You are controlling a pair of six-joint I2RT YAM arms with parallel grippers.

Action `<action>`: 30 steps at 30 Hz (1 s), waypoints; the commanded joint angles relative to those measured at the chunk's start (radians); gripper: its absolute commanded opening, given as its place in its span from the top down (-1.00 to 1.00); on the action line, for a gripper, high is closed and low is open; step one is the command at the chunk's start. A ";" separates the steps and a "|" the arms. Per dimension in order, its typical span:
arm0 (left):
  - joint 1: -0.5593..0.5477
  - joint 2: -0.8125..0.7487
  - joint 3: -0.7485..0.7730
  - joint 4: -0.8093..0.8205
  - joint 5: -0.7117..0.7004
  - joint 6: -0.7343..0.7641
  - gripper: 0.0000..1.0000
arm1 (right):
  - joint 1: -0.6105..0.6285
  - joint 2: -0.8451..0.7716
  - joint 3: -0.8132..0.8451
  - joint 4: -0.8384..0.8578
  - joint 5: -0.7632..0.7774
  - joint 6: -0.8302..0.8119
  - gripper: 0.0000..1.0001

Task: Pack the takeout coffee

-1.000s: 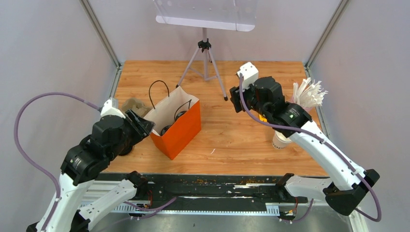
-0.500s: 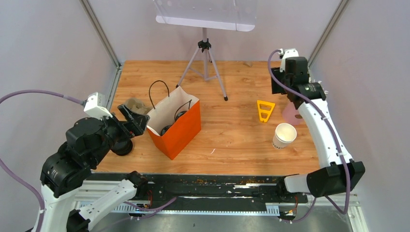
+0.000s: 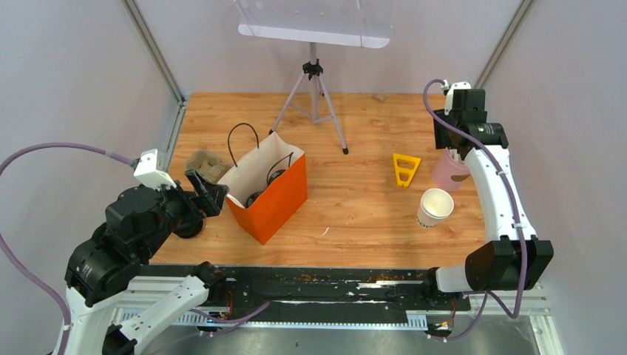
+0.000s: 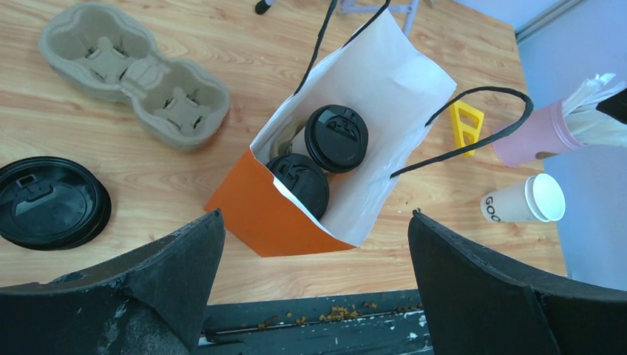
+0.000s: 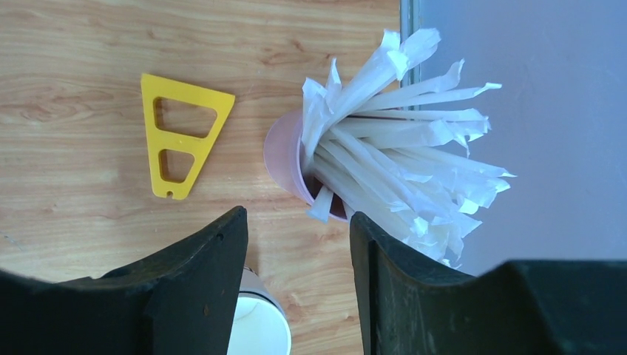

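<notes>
The orange paper bag (image 3: 270, 188) stands open left of the table's middle. Inside it, in the left wrist view, sit two white takeout coffee cups with black lids (image 4: 336, 137) (image 4: 299, 181), close together. My left gripper (image 4: 314, 216) hangs open above the bag's near-left side (image 3: 211, 191), with nothing between its fingers. A lidless white paper cup (image 3: 434, 206) stands at the right. My right gripper (image 5: 297, 214) is half open, empty and closing, close to the pink cup of straws (image 5: 296, 159) at the right edge (image 3: 452, 144).
A brown pulp cup tray (image 4: 137, 70) lies left of the bag, and a stack of black lids (image 4: 52, 211) lies nearer to me. A yellow triangular piece (image 3: 405, 168) lies beside the pink cup. A tripod (image 3: 314, 103) stands at the back centre.
My left gripper opened wide and drew back from the bag. My right arm swung from the table's middle to the far right, over the straws, and its jaws narrowed a little.
</notes>
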 commanded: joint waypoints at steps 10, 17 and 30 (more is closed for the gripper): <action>-0.003 -0.004 -0.004 0.027 -0.010 0.033 -1.00 | -0.045 0.036 -0.082 0.107 0.034 -0.063 0.12; -0.002 -0.020 -0.004 0.018 -0.030 0.025 -1.00 | -0.048 0.030 -0.093 0.106 0.009 -0.071 0.74; -0.003 -0.056 -0.026 0.046 -0.031 0.041 -1.00 | -0.044 -0.036 0.206 -0.226 -0.027 0.040 1.00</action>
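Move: Just below the right hand is the nearest straw, about 4 cm down and 2 cm right, in the bundle leaning rightward from the pink cup. The cup is roughly 3 cm ahead and 12 cm below; the paper cups stand about 6 cm back and 4 cm left, and the yellow stand some 12 cm left and 4 cm ahead. From the left hand, that straw is about 58 cm right and 20 cm ahead. The right hand sinks about 4 cm onto the nearest straw, shuts its fingers on it, then rises 4 cm. ##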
